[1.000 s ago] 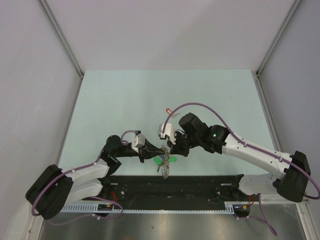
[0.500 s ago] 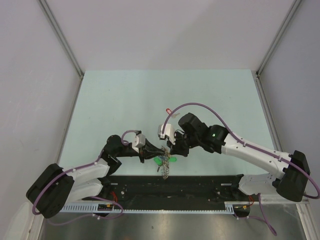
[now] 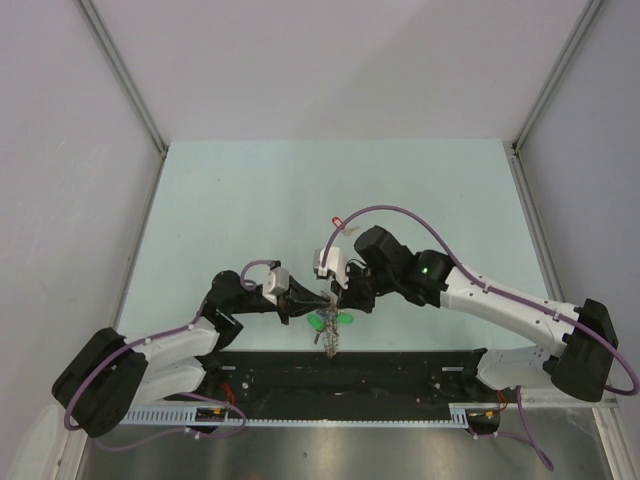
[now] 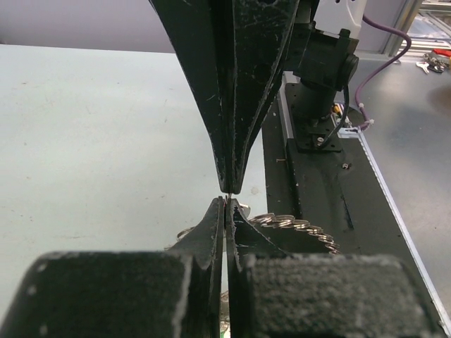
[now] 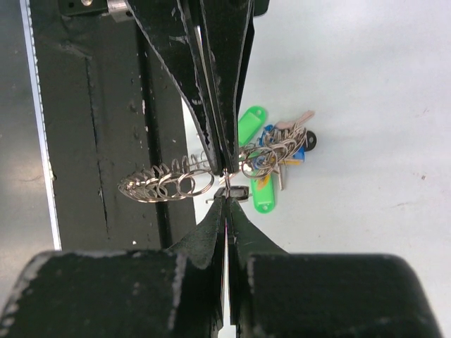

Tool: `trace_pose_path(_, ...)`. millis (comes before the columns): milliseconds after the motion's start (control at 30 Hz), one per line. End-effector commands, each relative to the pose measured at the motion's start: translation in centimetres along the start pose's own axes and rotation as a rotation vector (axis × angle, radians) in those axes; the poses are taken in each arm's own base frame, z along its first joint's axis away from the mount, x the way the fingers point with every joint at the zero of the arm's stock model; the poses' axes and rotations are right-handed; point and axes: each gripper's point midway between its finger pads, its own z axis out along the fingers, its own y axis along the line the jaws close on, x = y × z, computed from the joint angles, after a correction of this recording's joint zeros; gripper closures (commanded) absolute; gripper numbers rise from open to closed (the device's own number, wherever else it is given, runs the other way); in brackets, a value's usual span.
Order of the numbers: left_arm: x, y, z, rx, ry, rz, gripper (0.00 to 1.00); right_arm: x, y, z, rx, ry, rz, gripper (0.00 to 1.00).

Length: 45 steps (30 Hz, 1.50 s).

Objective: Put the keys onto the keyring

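The keyring shows as a thin grey wire running between the two gripper tips. It carries a row of small split rings and a bunch of keys with green, blue and black tags. In the top view the bunch lies near the table's front edge. My left gripper is shut on the wire. My right gripper faces it tip to tip and is shut on the same wire, with a small black piece at its tip. A red-tagged key lies alone farther back.
The black base rail runs along the front edge just in front of the bunch. The split rings hang over it in the right wrist view. Grey walls enclose the pale green table on three sides.
The right arm has shifted very slightly left. Both grippers stay shut, tip to tip, over the bunch.
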Motion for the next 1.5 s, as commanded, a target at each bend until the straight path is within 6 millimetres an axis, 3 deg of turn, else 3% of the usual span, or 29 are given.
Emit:
trace_pose_path(0, -2.9, 0.0, 0.6, 0.01, -0.078, 0.085, 1.0, -5.5, -0.4, -0.4, 0.024, -0.179, -0.071, 1.0)
trace_pose_path(300, -3.0, 0.2, 0.6, -0.007, -0.081, 0.081, 1.0, -6.1, -0.9, -0.5, 0.052, -0.199, -0.067, 1.0)
trace_pose_path(500, -2.8, 0.8, 0.6, -0.043, -0.077, 0.073, 1.0, -4.6, -1.5, -0.4, 0.072, -0.164, -0.032, 1.0)
trace_pose_path(733, -3.1, 2.3, 0.0, -0.157, -0.106, 0.075, 1.0, -2.1, -3.1, -1.9, 0.156, -0.141, 0.071, 1.0)
trace_pose_path(967, -3.4, 3.4, -0.8, -0.249, -0.155, 0.066, 1.0, 1.9, -6.3, -2.9, 0.289, -0.137, 0.34, 1.0)
trace_pose_path(1200, -3.4, 3.7, -1.1, -0.27, -0.178, 0.049, 1.0, 6.9, -9.5, -1.3, 0.355, -0.165, 0.628, 1.0)
trace_pose_path(1467, -3.3, 3.6, -1.0, -0.264, -0.177, 0.047, 0.99, 12.6, -15.1, -0.2, 0.468, -0.2, 0.894, 1.0)
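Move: The bare patch of table that the right hand, holding the black-tag key, will head for lies roughly 10 cm ahead, 10 cm to its right and 13 cm below. The keyring coil, with its keys, hangs from the left fingers just beside it, about 4 cm back, 1 cm left and 4 cm lower. The red-tag key lies some 30 cm ahead and 2 cm right. From the left hand, the patch is about 10 cm ahead, 12 cm right and 13 cm below. Still pinching the black-tag key, the right hand nudges just over 1 cm left and up at the keyring coil, then carries the key away from it, about 10 cm each forward, right and down towards the bare table, turning some 50 degrees clockwise as its fingers tip downward. The left hand keeps its closed grip on the coil, easing about 4 cm forward and turning 15 degrees counter-clockwise. ##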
